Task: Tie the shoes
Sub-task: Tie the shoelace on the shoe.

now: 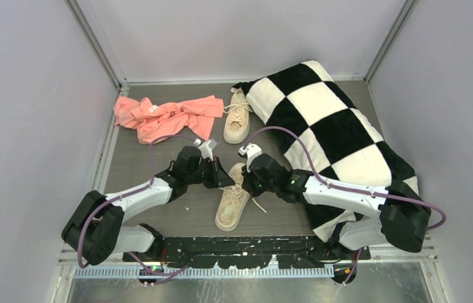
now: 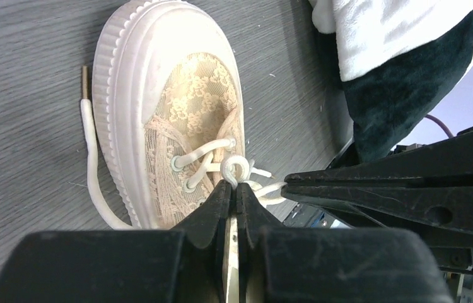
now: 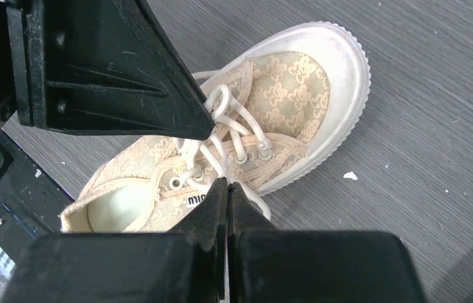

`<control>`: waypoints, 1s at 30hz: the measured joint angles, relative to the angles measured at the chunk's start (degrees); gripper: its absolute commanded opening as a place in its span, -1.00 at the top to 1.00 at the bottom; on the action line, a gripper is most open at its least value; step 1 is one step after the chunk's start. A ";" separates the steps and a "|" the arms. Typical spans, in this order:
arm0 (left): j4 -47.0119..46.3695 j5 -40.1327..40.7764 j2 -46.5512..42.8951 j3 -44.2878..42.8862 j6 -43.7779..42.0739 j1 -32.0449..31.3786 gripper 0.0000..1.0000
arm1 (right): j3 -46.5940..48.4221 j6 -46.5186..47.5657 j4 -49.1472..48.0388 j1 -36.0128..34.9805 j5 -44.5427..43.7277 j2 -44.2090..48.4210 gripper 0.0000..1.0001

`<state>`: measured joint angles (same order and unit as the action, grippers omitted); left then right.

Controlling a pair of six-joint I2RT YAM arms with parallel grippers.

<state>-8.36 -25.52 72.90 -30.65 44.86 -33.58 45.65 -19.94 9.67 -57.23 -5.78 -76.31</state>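
The near beige shoe lies between my two grippers, toe pointing away; it also shows in the left wrist view and the right wrist view. My left gripper is shut on a small loop of cream lace over the shoe's eyelets. My right gripper is shut on another strand of the same lace beside the tongue. The two grippers nearly touch tip to tip above the shoe. The second shoe stands farther back, its laces loose.
A black-and-white checkered pillow fills the right side, close to my right arm. A pink cloth lies at the back left. A loose lace end trails on the grey tabletop beside the near shoe's toe.
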 measured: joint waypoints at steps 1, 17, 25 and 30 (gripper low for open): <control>-0.92 0.00 0.02 0.63 0.52 0.02 0.71 | -0.22 -0.20 -0.17 0.00 0.15 0.00 0.99; -6.71 1.20 0.83 1.16 3.04 0.33 0.28 | -0.57 -1.01 -0.24 0.09 0.85 0.00 0.99; -6.10 0.79 5.22 -1.90 2.19 0.33 0.16 | -0.57 -1.03 -0.26 0.09 1.16 0.00 0.99; -5.57 -1.84 8.13 -5.40 0.66 0.33 0.18 | -0.57 -1.01 -0.26 0.09 1.42 -0.02 0.99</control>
<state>-13.93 -27.35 81.03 -36.05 45.52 -33.26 45.08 -20.95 9.41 -57.14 -4.36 -76.34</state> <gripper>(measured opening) 0.416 0.020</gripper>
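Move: The left gripper's closed tips are still at the small shoelace loop, its top about 1 cm below them; the knot it rises from is some 3 cm below, 2 cm back and 1 cm to the right. The shoe's toe is about 4 cm ahead, 1 cm right and 5 cm lower. The right gripper's tips are 3 cm right and 2 cm back, level. From the right gripper, the loop is 2 cm ahead and 3 cm left, about 1 cm down. Open the left gripper to a bit under half and let go of the lace loop, then ease it forward about 3 cm over the toe side of the knot, swinging some 2 cm to the right late on. Keep the right gripper still and shut on its own strand beside the knot. ##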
